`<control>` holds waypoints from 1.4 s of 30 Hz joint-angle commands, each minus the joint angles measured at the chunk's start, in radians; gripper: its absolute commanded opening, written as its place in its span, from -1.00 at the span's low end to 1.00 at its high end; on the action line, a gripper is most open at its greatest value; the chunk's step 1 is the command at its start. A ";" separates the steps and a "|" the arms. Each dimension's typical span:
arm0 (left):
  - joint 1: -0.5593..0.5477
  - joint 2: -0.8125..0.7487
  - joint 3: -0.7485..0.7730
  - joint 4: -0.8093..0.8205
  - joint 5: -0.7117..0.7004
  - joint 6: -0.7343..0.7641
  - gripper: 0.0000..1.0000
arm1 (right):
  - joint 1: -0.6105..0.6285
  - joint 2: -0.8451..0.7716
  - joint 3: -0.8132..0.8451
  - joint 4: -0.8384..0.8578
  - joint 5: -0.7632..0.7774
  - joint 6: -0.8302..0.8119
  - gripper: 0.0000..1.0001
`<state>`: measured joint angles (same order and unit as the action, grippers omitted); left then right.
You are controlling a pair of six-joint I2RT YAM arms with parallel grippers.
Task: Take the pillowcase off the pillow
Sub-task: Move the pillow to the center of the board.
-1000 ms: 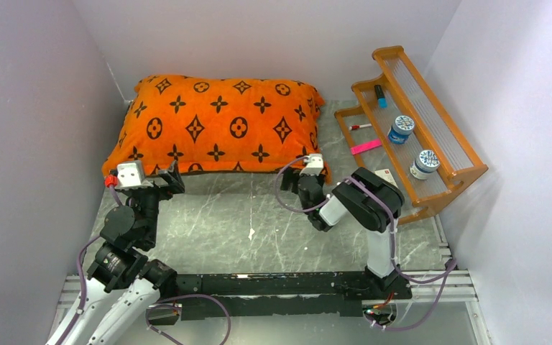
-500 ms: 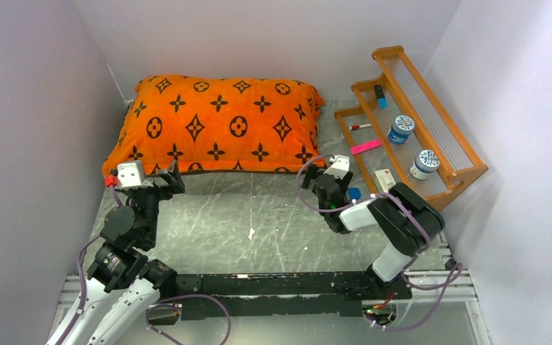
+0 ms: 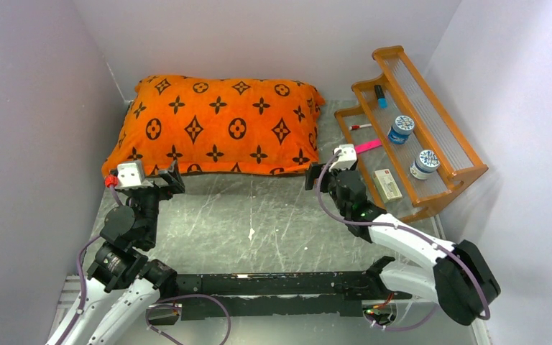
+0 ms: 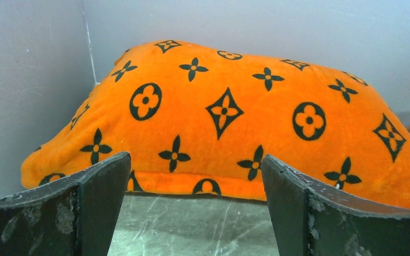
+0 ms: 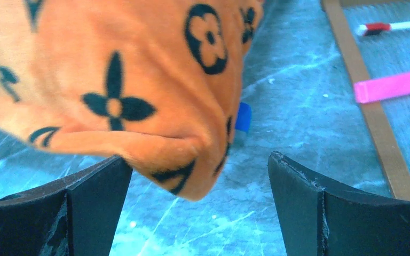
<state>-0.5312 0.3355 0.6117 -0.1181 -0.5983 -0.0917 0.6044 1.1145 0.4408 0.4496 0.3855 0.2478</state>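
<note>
The orange pillowcase (image 3: 215, 126) with dark flower motifs lies at the back of the table and covers the pillow completely, so the pillow is hidden. My left gripper (image 3: 167, 177) stands open just short of the near left corner. In the left wrist view the left gripper (image 4: 195, 162) frames the case's lower seam (image 4: 208, 184) without touching it. My right gripper (image 3: 328, 170) is open at the near right corner. In the right wrist view that corner (image 5: 192, 170) hangs between the spread fingers of the right gripper (image 5: 200, 160), closer to the left finger (image 5: 96, 197).
A wooden rack (image 3: 431, 144) stands right of the pillow and holds two jars, a marker, a pink strip (image 5: 392, 85) and a small white box. A small blue thing (image 5: 243, 117) lies under the pillow's right corner. Walls close in on the left and back.
The right arm has raised its gripper at the pillow's near right corner. The left arm has not moved.
</note>
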 commanded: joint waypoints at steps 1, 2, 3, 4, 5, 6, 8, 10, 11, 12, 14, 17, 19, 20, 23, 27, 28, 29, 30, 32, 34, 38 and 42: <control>0.004 0.002 0.026 0.021 0.018 0.001 0.94 | -0.005 -0.074 0.119 -0.155 -0.198 -0.107 1.00; 0.004 0.003 0.026 0.020 0.019 0.001 0.94 | -0.005 -0.072 0.150 -0.184 -0.222 -0.124 1.00; 0.004 0.003 0.026 0.019 0.020 0.001 0.94 | -0.005 -0.057 0.181 -0.216 -0.237 -0.134 1.00; 0.004 0.003 0.028 0.018 0.021 0.002 0.94 | -0.004 -0.040 0.218 -0.248 -0.251 -0.144 1.00; 0.004 0.003 0.028 0.018 0.023 0.003 0.94 | -0.006 -0.020 0.252 -0.279 -0.265 -0.159 1.00; 0.004 0.002 0.028 0.018 0.023 0.003 0.94 | -0.006 -0.001 0.280 -0.304 -0.273 -0.170 1.00; 0.004 0.003 0.029 0.017 0.024 0.003 0.94 | -0.012 0.041 0.323 -0.316 -0.284 -0.182 1.00; 0.004 0.002 0.030 0.018 0.024 0.004 0.94 | -0.031 0.092 0.378 -0.340 -0.308 -0.185 1.00; 0.004 0.001 0.029 0.018 0.025 0.004 0.94 | -0.048 0.124 0.408 -0.356 -0.326 -0.185 1.00; 0.004 0.001 0.029 0.018 0.025 0.004 0.94 | -0.058 0.163 0.441 -0.372 -0.348 -0.184 1.00; 0.004 0.003 0.030 0.018 0.027 0.004 0.94 | -0.067 0.232 0.498 -0.395 -0.392 -0.184 1.00; 0.004 0.005 0.030 0.018 0.038 0.005 0.94 | -0.069 0.303 0.537 -0.372 -0.490 -0.172 1.00; 0.004 0.005 0.030 0.018 0.038 0.006 0.94 | -0.068 0.351 0.563 -0.374 -0.526 -0.160 0.99; 0.004 0.003 0.030 0.017 0.036 0.006 0.94 | -0.068 0.380 0.582 -0.386 -0.546 -0.153 1.00; 0.004 -0.003 0.030 0.018 0.037 0.006 0.94 | -0.066 0.442 0.619 -0.394 -0.616 -0.147 0.98; 0.004 -0.002 0.028 0.022 0.046 0.007 0.94 | -0.059 0.485 0.639 -0.400 -0.681 -0.146 0.70; 0.004 -0.002 0.029 0.023 0.049 0.007 0.94 | -0.053 0.488 0.642 -0.402 -0.698 -0.147 0.59; 0.004 -0.002 0.028 0.023 0.048 0.008 0.94 | -0.045 0.489 0.648 -0.409 -0.713 -0.151 0.44; 0.004 -0.001 0.028 0.022 0.048 0.009 0.94 | -0.038 0.489 0.657 -0.420 -0.721 -0.159 0.24; 0.004 -0.003 0.028 0.023 0.045 0.009 0.94 | -0.010 0.483 0.679 -0.445 -0.710 -0.176 -0.28; 0.004 -0.003 0.028 0.023 0.045 0.009 0.94 | 0.024 0.464 0.692 -0.494 -0.690 -0.192 -0.73; 0.004 0.000 0.028 0.023 0.045 0.009 0.94 | 0.115 0.404 0.702 -0.547 -0.627 -0.211 -1.00; 0.004 -0.002 0.030 0.021 0.043 0.007 0.94 | 0.224 0.354 0.686 -0.547 -0.580 -0.166 -1.00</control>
<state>-0.5312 0.3355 0.6117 -0.1184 -0.5686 -0.0910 0.7029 1.5578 1.0950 -0.0990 -0.1410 0.0349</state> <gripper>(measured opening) 0.970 0.048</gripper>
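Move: Ahead and to the left of the open right hand is the front of the pillow's right end, where the fingers will shut, about 5 cm ahead, 11 cm left and nearly level. The pillow's near right corner hangs nearer, some 6 cm ahead, 3 cm left and 8 cm lower. The pink strip lies around 18 cm ahead and 11 cm right, the white box 4 cm ahead and 15 cm right, both well below. From the left hand, the right end is roughly 14 cm ahead, 24 cm right, 17 cm lower. Swinging left over the pillow's near right corner, the right hand rises some 6 cm, then pushes forward and sinks back to its starting height, turning counter-clockwise and tipping its fingers down. They shut on the pillowcase at the right end's front, pinching a fold, and the hand drags it left and back about 5 cm, still turning, nearly 40 degrees in all. ##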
